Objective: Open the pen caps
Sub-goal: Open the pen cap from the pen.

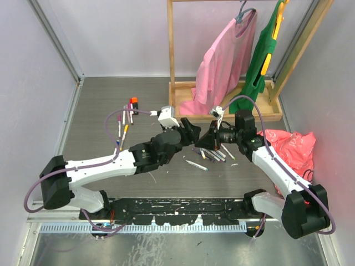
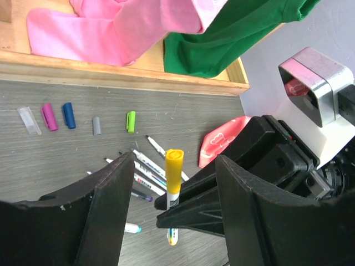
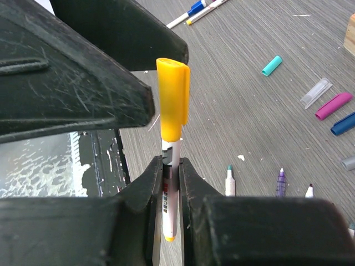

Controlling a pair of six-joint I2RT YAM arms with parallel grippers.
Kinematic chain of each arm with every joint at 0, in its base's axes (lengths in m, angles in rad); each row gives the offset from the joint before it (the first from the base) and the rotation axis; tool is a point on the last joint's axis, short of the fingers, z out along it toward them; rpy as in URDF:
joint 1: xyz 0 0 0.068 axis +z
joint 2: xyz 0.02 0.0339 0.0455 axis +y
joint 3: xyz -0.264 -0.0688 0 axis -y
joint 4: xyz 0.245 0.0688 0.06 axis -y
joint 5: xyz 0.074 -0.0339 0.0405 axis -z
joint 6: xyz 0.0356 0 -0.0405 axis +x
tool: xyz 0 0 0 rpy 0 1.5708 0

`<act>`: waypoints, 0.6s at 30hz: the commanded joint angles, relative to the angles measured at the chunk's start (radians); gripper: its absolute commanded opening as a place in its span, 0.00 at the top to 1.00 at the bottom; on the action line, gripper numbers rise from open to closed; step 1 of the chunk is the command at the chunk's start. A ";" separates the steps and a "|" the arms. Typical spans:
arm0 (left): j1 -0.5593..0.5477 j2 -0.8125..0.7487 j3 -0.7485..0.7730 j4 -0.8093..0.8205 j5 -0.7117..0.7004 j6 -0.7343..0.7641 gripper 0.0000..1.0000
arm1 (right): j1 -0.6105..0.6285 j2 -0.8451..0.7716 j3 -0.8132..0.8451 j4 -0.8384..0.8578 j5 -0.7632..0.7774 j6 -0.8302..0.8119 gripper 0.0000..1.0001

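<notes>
My right gripper point(image 3: 171, 166) is shut on the white barrel of a pen point(image 3: 171, 205) held upright above the table, its yellow cap point(image 3: 172, 105) on top. My left gripper point(image 2: 174, 185) is open, with one jaw on each side of that yellow cap point(image 2: 174, 166) and a gap on both sides. In the top view the two grippers meet at mid-table, left point(image 1: 191, 132) and right point(image 1: 208, 139). Loose pen caps lie on the table: clear point(image 2: 29, 120), magenta point(image 2: 49, 116), blue point(image 2: 69, 114), grey point(image 2: 96, 125), green point(image 2: 130, 121) and teal point(image 3: 272, 65). Several uncapped pens point(image 1: 213, 155) lie below the grippers.
A few capped pens point(image 1: 126, 119) lie at the back left. A wooden clothes rack base point(image 1: 222, 113) stands behind, with a pink garment point(image 1: 224, 61) and a green one point(image 1: 263, 55) hanging. A red-pink plastic bag point(image 1: 288, 147) lies at the right.
</notes>
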 commanded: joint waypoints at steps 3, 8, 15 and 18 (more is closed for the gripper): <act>0.005 0.062 0.094 -0.022 -0.021 -0.006 0.44 | 0.002 -0.017 0.052 0.025 -0.002 -0.015 0.99; 0.005 0.084 0.108 -0.022 -0.008 -0.009 0.57 | 0.003 -0.015 0.053 0.022 -0.002 -0.017 0.99; 0.026 0.080 0.113 -0.021 0.013 0.002 0.90 | 0.004 -0.009 0.054 0.014 -0.002 -0.026 0.99; 0.056 0.066 0.111 -0.016 0.037 0.006 1.00 | 0.007 -0.006 0.052 0.013 -0.001 -0.028 0.99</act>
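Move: Just beyond the open left fingers stands the yellow pen cap, about 1 cm ahead, 2 cm to the right and 2 cm lower, on the pen the right hand holds upright; from that right hand it is some 5 cm straight up. On the table, roughly 20 cm below the left hand, lie a teal-ended pen about 4 cm ahead, the uncapped pens 9 cm ahead and 5 cm right, and the green cap 18 cm ahead and 1 cm right. Easing down and to the right by about 1.5 cm each, with roughly 1 cm forward, the left hand settles around the yellow cap and shuts its wide-open fingers, pinching the cap from both sides. The right hand stays in place and keeps its pinch on the white pen body below. ##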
